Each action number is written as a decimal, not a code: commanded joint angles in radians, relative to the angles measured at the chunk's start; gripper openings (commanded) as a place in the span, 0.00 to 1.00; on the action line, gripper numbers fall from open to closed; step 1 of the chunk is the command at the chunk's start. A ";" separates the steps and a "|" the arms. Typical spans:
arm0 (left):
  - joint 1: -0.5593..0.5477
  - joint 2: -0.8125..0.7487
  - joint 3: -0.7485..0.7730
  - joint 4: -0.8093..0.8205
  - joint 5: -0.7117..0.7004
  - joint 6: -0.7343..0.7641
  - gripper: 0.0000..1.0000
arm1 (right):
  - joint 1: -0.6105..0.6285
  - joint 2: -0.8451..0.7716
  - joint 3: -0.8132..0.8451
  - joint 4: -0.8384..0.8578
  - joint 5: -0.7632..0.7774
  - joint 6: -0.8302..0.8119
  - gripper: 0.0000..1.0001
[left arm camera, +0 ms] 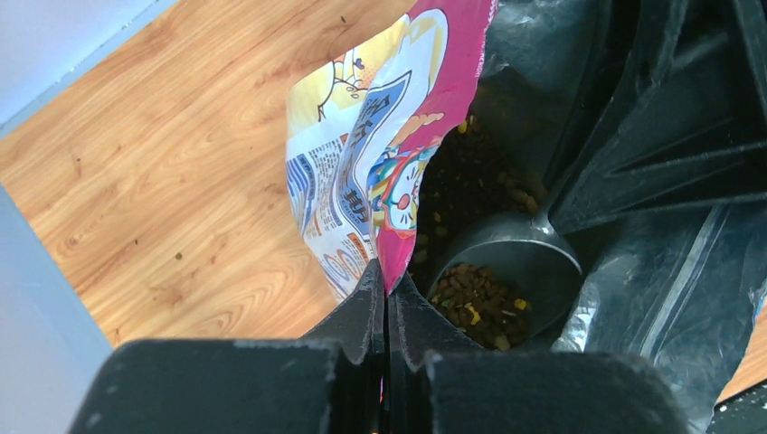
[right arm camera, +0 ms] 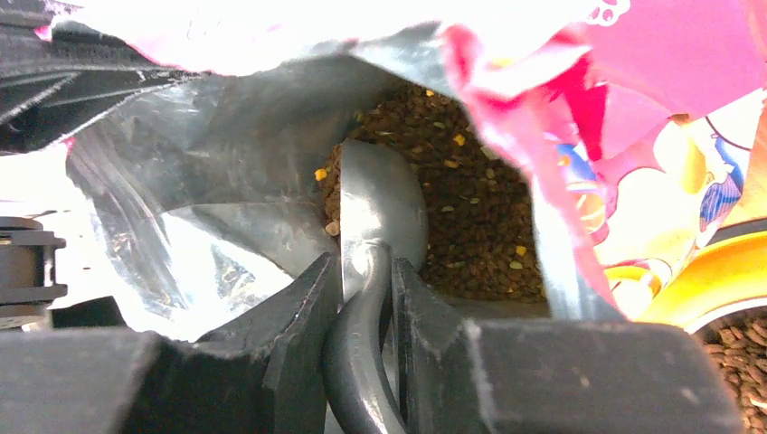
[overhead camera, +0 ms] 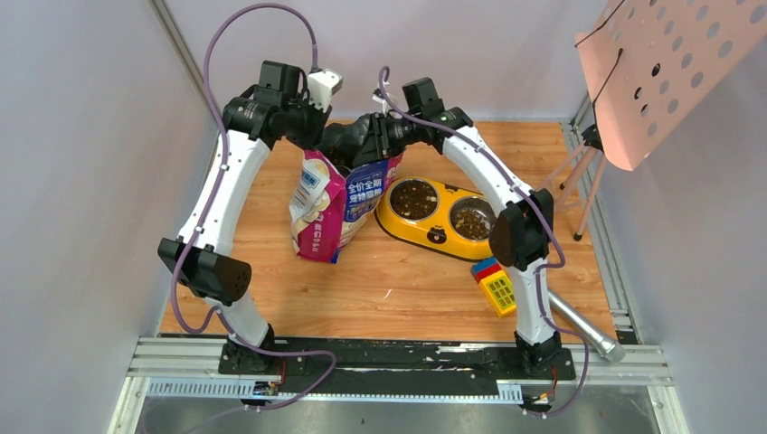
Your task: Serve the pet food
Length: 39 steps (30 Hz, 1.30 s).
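Observation:
The blue-and-magenta cat food bag [overhead camera: 335, 203] stands open on the wooden table. My left gripper [left arm camera: 386, 282] is shut on the bag's magenta top edge [left arm camera: 398, 244] and holds it open. My right gripper [right arm camera: 366, 267] is shut on the handle of the grey metal scoop [right arm camera: 380, 203], whose bowl is down inside the bag. Brown kibble [right arm camera: 470, 208] fills the bag's bottom. In the left wrist view the scoop [left arm camera: 534, 253] holds some kibble [left arm camera: 479, 303]. From above both grippers meet over the bag's mouth [overhead camera: 357, 140].
The yellow double-bowl feeder [overhead camera: 439, 237] sits right of the bag, kibble in both bowls [overhead camera: 414, 199]. A colourful toy block [overhead camera: 494, 285] and a metal tube [overhead camera: 583, 327] lie at front right. A pink perforated panel [overhead camera: 674, 63] on a stand is at far right.

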 commanded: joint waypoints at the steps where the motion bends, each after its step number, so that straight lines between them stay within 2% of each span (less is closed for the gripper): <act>1: 0.001 -0.058 -0.006 0.133 -0.037 0.054 0.00 | -0.066 0.008 0.036 0.089 -0.197 0.157 0.00; 5: 0.002 -0.053 0.021 0.087 -0.029 0.031 0.00 | -0.096 0.014 0.042 0.177 -0.327 0.275 0.00; 13: 0.002 -0.100 -0.049 0.096 -0.041 0.056 0.00 | -0.140 -0.035 0.016 0.240 -0.323 0.355 0.00; 23: 0.002 -0.072 0.003 0.078 -0.037 0.044 0.00 | -0.129 -0.074 0.046 0.249 -0.209 0.394 0.00; 29: 0.001 -0.044 0.043 0.080 -0.061 0.020 0.00 | -0.094 -0.114 0.101 0.147 0.066 0.378 0.00; 32: 0.001 -0.028 0.069 0.076 -0.062 0.011 0.00 | -0.077 -0.127 0.115 0.124 0.136 0.387 0.00; 35: 0.001 -0.028 0.077 0.072 -0.071 0.020 0.00 | -0.091 -0.139 0.107 0.104 0.165 0.399 0.00; 39: 0.002 -0.037 0.079 0.066 -0.102 0.061 0.00 | -0.139 -0.152 0.058 0.114 0.099 0.440 0.00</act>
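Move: The right hand already holds the scoop by its handle, with its head down in the kibble. The middle of the pet food bag lies about 4 cm left of this hand, 2 cm back and some 13 cm below. The left bowl is roughly 13 cm right, 2 cm ahead, and the right bowl some 28 cm right, 3 cm back, both about 23 cm below. The left hand pinches the rim; from it the bag's middle is 3 cm right, 4 cm back, 19 cm lower. Up, forward and somewhat right, the right hand draws the loaded scoop out of the kibble towards the bag's mouth: first easing forward and up with the fingertips tilting upward, then mostly straight up, swinging clockwise, some 9 cm higher in all. Its grip on the handle holds. The left hand keeps pinching the rim and drifts about 2 cm left near the end. ##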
